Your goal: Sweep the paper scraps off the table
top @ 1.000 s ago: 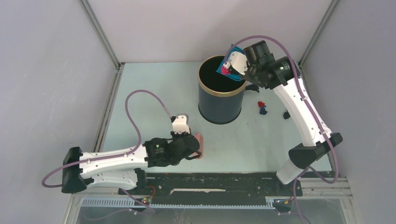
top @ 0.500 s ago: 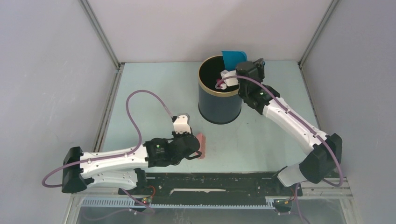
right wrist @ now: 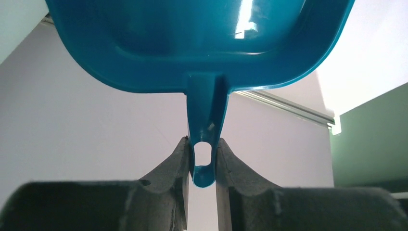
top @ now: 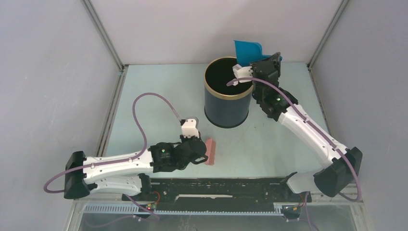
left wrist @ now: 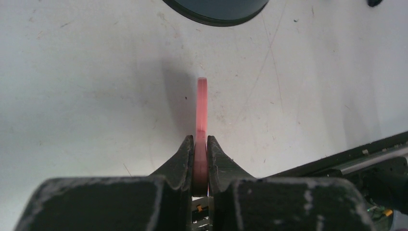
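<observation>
My left gripper (top: 204, 155) (left wrist: 201, 140) is shut on the thin handle of the pink hand brush (top: 210, 151) (left wrist: 202, 103), held low over the table (top: 159, 96) near its front edge. My right gripper (top: 255, 61) (right wrist: 202, 142) is shut on the handle of the blue dustpan (top: 247, 50) (right wrist: 192, 43). It holds the pan upright in the air, just behind the right rim of the dark bin (top: 227, 92). One dark paper scrap (left wrist: 374, 2) shows at the top right edge of the left wrist view. In the top view the right arm hides the scraps.
The dark round bin with its gold rim stands at the middle back of the table; its base (left wrist: 216, 9) shows ahead of the brush. The black railed strip (top: 226, 188) runs along the front. Grey walls close in the left, back and right.
The right arm has swung the dustpan from tipped over the bin's mouth up to upright behind its right rim, and now covers the scraps. The left gripper and brush have shifted slightly right.
</observation>
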`<action>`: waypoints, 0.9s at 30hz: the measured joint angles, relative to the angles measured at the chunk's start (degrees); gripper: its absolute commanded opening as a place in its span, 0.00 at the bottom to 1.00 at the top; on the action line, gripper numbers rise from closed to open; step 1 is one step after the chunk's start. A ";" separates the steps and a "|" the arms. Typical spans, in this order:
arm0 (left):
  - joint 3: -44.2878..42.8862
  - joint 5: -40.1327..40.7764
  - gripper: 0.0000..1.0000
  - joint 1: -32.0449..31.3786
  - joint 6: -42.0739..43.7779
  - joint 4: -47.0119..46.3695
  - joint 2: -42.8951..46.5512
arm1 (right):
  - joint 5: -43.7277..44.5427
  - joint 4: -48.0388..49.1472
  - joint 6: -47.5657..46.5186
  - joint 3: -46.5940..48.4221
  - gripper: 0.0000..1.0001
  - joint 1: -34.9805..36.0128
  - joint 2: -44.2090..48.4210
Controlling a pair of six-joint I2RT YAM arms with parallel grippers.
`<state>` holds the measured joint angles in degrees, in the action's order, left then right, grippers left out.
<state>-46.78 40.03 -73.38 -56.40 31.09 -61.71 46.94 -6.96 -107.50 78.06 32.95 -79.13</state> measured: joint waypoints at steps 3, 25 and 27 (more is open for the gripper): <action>0.11 -1.77 0.00 0.00 2.16 -2.27 -0.50 | -0.98 -6.75 6.97 2.16 0.00 -1.11 1.01; -42.53 -5.51 0.00 -4.11 37.59 -7.93 -42.40 | -50.51 -50.80 62.88 -7.41 0.00 -53.22 18.67; -48.70 -4.07 0.00 -4.13 41.31 -8.87 -46.88 | -53.35 -51.78 62.55 -7.96 0.00 -57.31 17.16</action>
<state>-95.48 35.97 -77.52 -15.09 22.22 -108.60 -6.42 -58.74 -44.95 70.11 -24.36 -61.98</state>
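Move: Red and navy scraps lie about 18 cm ahead of the brush-holding left hand, 28 cm to its right and 15 cm below. From that hand, the dark scrap is about 15 cm ahead and 39 cm right, the bin some 19 cm ahead and 9 cm right. For the right hand, holding the dustpan, the dark scrap is about 9 cm back, 15 cm right and 41 cm below; the red and navy scraps are 5 cm back and 4 cm right. Rightward first, then down and back, the right arm swings the emptied dustpan from over the bin towards the dark scrap's side of the table, about 20 cm right and 19 down, rolling it some 75 degrees, left side up. The left arm carries the still-gripped brush some 23 cm right, past the bin's near side towards the red and navy scraps, rising slightly late on. ##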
